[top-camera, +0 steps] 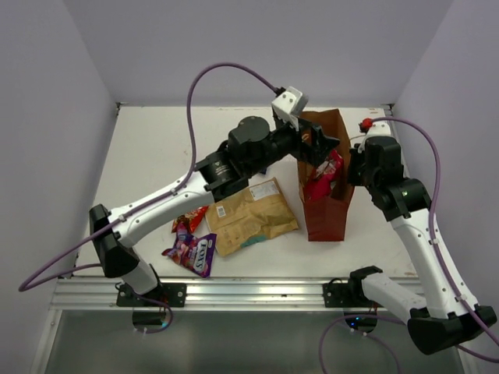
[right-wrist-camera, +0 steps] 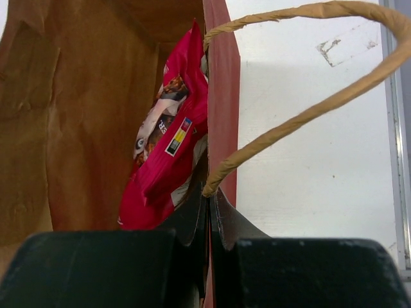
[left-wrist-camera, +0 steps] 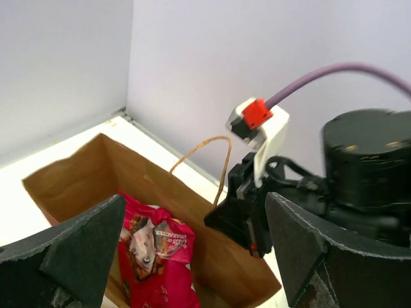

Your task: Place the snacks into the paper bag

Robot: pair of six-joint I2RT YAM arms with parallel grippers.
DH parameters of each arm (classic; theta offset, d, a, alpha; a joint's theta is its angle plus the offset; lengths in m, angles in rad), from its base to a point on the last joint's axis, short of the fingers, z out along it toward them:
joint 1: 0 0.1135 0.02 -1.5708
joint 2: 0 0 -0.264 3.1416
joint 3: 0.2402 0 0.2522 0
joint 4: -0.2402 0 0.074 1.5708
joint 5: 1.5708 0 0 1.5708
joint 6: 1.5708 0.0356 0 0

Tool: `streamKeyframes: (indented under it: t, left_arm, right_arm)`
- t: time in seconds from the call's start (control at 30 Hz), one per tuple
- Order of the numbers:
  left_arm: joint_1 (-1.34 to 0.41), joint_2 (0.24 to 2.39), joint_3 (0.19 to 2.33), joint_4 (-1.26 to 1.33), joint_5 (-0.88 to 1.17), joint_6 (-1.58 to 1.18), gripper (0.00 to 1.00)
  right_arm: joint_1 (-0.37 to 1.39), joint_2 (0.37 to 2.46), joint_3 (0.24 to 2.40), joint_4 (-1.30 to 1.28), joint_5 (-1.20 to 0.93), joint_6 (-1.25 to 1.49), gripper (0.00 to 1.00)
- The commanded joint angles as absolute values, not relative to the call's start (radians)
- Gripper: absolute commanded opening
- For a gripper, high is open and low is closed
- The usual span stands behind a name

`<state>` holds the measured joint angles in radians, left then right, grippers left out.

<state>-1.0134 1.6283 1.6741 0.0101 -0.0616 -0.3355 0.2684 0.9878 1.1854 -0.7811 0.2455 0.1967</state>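
Observation:
The red-brown paper bag (top-camera: 327, 222) stands upright right of the middle, its mouth open. A pink-and-white packet (top-camera: 324, 176) sits inside it, also seen in the left wrist view (left-wrist-camera: 157, 260) and the right wrist view (right-wrist-camera: 170, 163). My left gripper (top-camera: 318, 146) hovers open over the bag's mouth (left-wrist-camera: 192, 202), nothing between its fingers (left-wrist-camera: 83, 253). My right gripper (top-camera: 348, 167) is shut on the bag's right wall (right-wrist-camera: 210, 200), just below a string handle (right-wrist-camera: 308, 109). The tan kraft pouch (top-camera: 251, 212), the small red-orange packet (top-camera: 192, 218) and the purple FOX'S packet (top-camera: 192, 251) lie on the table left of the bag.
The white table (top-camera: 156, 156) is walled in on three sides. A metal rail (top-camera: 249, 292) with both arm bases runs along the near edge. The left arm's forearm reaches across above the tan pouch. The right wrist's camera housing (left-wrist-camera: 258, 123) shows beside the bag.

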Motion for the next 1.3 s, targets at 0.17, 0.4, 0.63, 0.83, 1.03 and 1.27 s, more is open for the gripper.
streamKeyframes:
  t: [0.17,0.4,0.63,0.83,1.03,1.27]
  left_arm:
    - [-1.025,1.164,1.384,-0.064,-0.537,-0.287,0.94]
    - [-0.903,1.078,0.864,0.124,-0.447,-0.426,0.96]
    - [-0.652,1.259,0.841,0.271,-0.270,-0.433,0.95]
    - [-0.589,1.480,0.939,0.339,-0.163,-0.390,0.96]
    - [-0.526,1.682,1.011,0.411,-0.043,-0.400,0.95]
    - [-0.514,1.877,1.129,0.391,-0.021,-0.361,0.95]
  right_arm:
    - [0.268,0.973,1.246,-0.796,0.270,0.173,0.00]
    - [0.268,0.976,1.249,-0.788,0.252,0.176,0.00]
    - [0.268,0.950,1.232,-0.790,0.245,0.173,0.00]
    - [0.268,0.956,1.223,-0.792,0.249,0.170,0.00]
    - [0.268,0.954,1.218,-0.790,0.245,0.169,0.00]
    - [0.268,0.954,1.220,-0.792,0.252,0.167,0.00]
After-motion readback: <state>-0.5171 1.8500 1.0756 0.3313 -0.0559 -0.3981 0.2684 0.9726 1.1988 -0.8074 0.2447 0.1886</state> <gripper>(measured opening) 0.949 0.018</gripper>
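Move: The blue snack packet lies on the table some 23 cm ahead of the left hand, 14 cm to its left and 40 cm below. The paper bag's middle is about 6 cm right, 1 cm back and 27 cm down from that hand; the brown packet is 15 cm left, 2 cm back and 40 cm down. From the right hand, the blue packet is roughly 22 cm ahead, 25 cm left and 25 cm below. The open left hand sweeps 20 cm left, then drops some 30 cm, reaching forward towards the blue packet. ##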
